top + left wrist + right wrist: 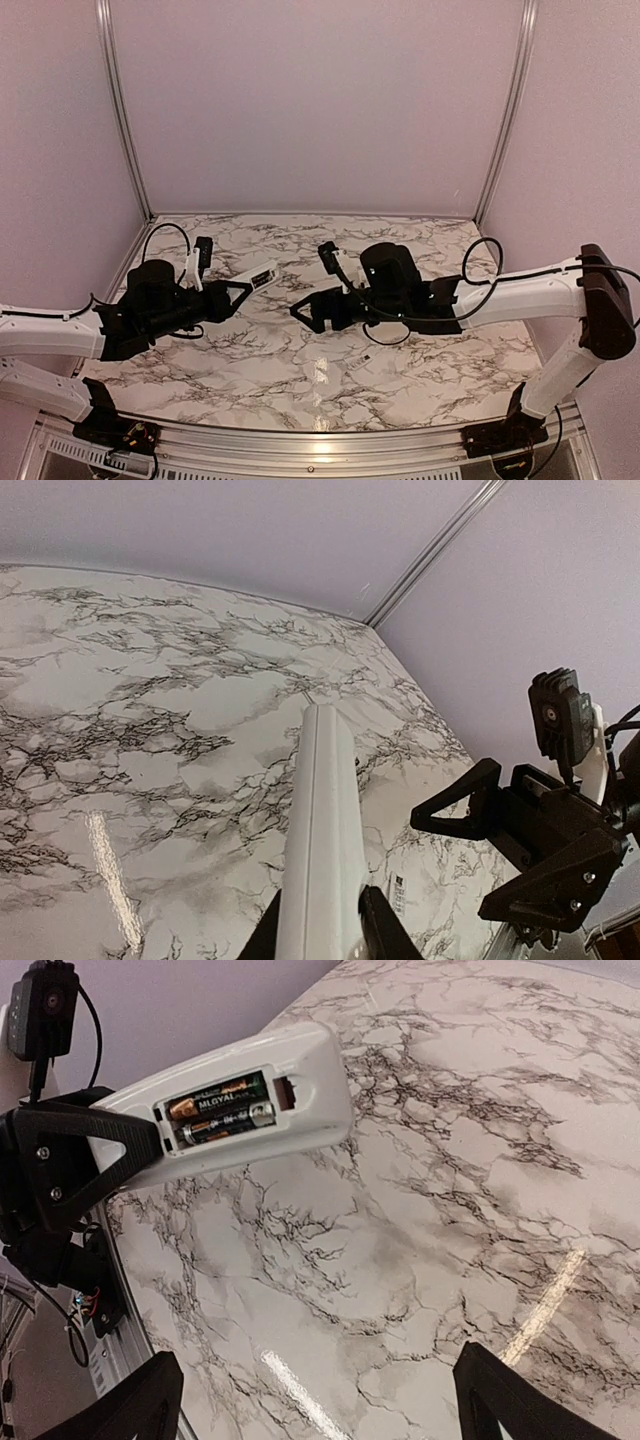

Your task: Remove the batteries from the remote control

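Observation:
My left gripper is shut on one end of the white remote control and holds it above the marble table. In the left wrist view the remote control sticks forward from between the black fingers. The right wrist view shows the remote control with its compartment uncovered and two dark batteries lying side by side inside. My right gripper hovers open to the right of the remote, apart from it. Nothing is between its fingers.
A small flat white piece with dark print lies on the marble table near the front; the left wrist view shows this white piece too. Metal rails and lilac walls bound the table's back and sides.

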Robot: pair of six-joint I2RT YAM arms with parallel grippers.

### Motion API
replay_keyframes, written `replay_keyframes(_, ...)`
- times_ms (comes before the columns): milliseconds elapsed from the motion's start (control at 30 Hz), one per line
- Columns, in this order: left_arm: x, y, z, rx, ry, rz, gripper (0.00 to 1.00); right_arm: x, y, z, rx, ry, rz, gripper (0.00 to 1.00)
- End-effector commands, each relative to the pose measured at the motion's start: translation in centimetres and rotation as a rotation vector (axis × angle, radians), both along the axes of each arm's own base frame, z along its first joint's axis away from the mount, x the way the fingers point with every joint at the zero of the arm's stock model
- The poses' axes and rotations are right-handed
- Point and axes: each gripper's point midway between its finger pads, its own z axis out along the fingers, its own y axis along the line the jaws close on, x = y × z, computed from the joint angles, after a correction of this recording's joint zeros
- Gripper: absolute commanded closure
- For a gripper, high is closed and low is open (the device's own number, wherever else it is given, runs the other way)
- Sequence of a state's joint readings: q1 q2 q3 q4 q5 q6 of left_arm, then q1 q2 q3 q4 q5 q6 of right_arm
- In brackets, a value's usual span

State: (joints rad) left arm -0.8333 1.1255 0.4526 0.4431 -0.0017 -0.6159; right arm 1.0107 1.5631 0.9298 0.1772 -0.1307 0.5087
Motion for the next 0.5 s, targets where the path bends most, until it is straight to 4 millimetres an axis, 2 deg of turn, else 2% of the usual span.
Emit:
replay_keyframes(0,0.9,0.8,1.1,0.026,-0.039,0.062,1.00,0.2,-1.5,-3.6,-0.158,-0.001,-0.064,0.07)
replay_keyframes(67,1.0,0.8,0.8,0.036,-0.032,0.065,1.00,0.8,-2.4,-4.4,-0.235,-0.036,-0.136,0.06)
replay_keyframes(233,1.2,-0.2,-0.3,0.049,0.004,0.041,1.00,0.5,-4.3,-6.7,-0.413,-0.064,-0.212,0.04)
replay_keyframes(467,0.8,-3.2,-2.8,0.044,0.091,-0.083,1.00,0.6,-7.5,-7.0,-0.470,-0.086,-0.311,0.02)
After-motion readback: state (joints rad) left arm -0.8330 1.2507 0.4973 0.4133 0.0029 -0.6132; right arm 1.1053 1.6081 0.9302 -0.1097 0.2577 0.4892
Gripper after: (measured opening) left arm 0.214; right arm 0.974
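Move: The battery cover lies on the table about 13 cm to the right hand's right, 4 cm back and some 16 cm below. The opened remote, batteries showing, is about 9 cm ahead of the right hand, 9 cm left and slightly above. A thin pen lies roughly 24 cm beyond the cover and 5 cm to its right. From the left hand, the cover is about 24 cm right, 6 cm back and 18 cm below. The open right hand, tipping downward, sinks about 7 cm and rightward towards the cover; left lowers the remote. ##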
